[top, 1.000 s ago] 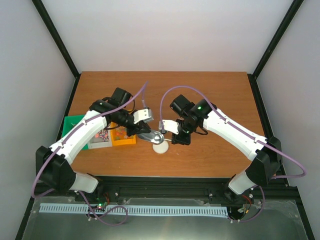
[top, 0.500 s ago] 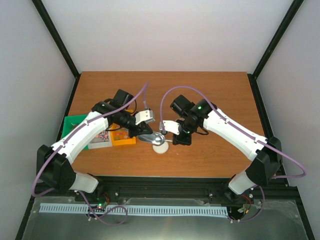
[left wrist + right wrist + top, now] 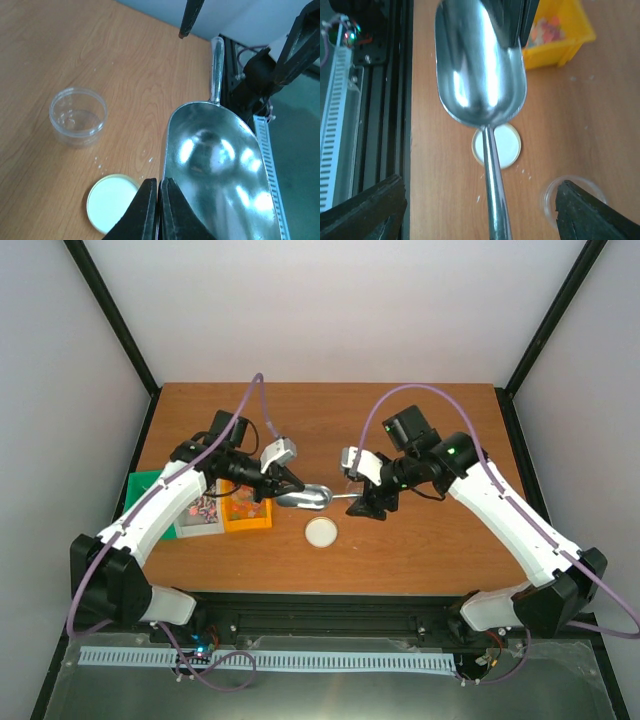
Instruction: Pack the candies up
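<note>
The silver scoop (image 3: 306, 497) hangs above the table, its bowl empty (image 3: 220, 165). My left gripper (image 3: 285, 487) is shut on the rim of the bowl (image 3: 160, 187). My right gripper (image 3: 366, 502) stands open, its fingers wide on either side of the scoop's handle (image 3: 492, 200) without touching it. The candies (image 3: 243, 506) lie in the yellow bin (image 3: 555, 50), just left of the scoop. A clear cup (image 3: 78, 115) stands empty on the wood, partly behind my right finger (image 3: 595, 210). A round white lid (image 3: 321, 531) lies flat below the scoop.
A pale bin (image 3: 200, 515) with mixed pieces and a green bin (image 3: 150, 488) sit left of the yellow one. Small crumbs (image 3: 150, 160) dot the wood near the lid. The black frame rail (image 3: 395, 75) runs along the near table edge.
My right gripper has opened, let go of the scoop's handle and moved up. My left gripper has carried the scoop up and away from the lid.
</note>
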Robot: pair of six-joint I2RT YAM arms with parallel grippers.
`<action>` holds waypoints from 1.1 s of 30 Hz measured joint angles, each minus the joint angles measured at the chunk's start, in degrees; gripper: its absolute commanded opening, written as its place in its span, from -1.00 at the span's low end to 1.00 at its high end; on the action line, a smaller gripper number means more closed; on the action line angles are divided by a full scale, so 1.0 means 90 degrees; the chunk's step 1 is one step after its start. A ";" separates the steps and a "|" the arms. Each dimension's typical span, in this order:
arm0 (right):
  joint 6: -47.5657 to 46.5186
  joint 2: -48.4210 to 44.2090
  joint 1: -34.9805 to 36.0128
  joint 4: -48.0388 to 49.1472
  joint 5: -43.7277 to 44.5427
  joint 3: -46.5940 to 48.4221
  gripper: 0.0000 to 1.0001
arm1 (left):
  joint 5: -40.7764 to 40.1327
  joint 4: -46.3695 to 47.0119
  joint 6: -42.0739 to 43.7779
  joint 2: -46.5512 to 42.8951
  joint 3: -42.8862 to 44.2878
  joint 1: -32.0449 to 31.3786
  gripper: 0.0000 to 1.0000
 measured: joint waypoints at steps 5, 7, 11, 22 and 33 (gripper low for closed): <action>0.0153 -0.0141 -0.0136 0.0423 -0.0617 0.0138 0.41 | 0.0466 0.0653 -0.0605 -0.0214 -0.0206 0.0087 -0.98; 0.0233 -0.0141 -0.0170 0.0568 -0.0899 0.0155 0.28 | 0.0607 0.0967 -0.0867 -0.0359 -0.0325 0.0092 -0.99; 0.0345 -0.0138 -0.0228 0.0712 -0.1263 0.0172 0.06 | 0.0789 0.1418 -0.1224 -0.0602 -0.0508 0.0109 -0.98; 0.0459 -0.0138 -0.0330 0.0804 -0.1549 0.0083 -0.26 | 0.1044 0.1746 -0.1511 -0.0699 -0.0663 0.0151 -0.98; 0.0527 -0.0138 -0.0408 0.0850 -0.1727 0.0061 -0.67 | 0.1154 0.1817 -0.1603 -0.0707 -0.0675 0.0151 -0.98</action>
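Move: The left gripper already pinches the bowl rim of the scoop; the scoop handle's middle lies about 8 cm to its right and 2 cm back, near its height. That same handle middle is roughly 1 cm left of the right hand, level with it and between its wide-open fingers. From the right hand, the white lid lies about 7 cm left, 1 cm ahead and 21 cm below; the clear jar lies some 9 cm ahead, 2 cm right and 20 cm below. Upwards with both hands, about 5 cm each and mostly in the first half: the left keeps its pinch on the scoop's rim and tips its fingers up some 15 degrees, lifting the scoop, while the right also shifts 2 cm left towards the bowl, levels its fingers by a similar turn and closes them most of the way around the handle close to the bowl. ##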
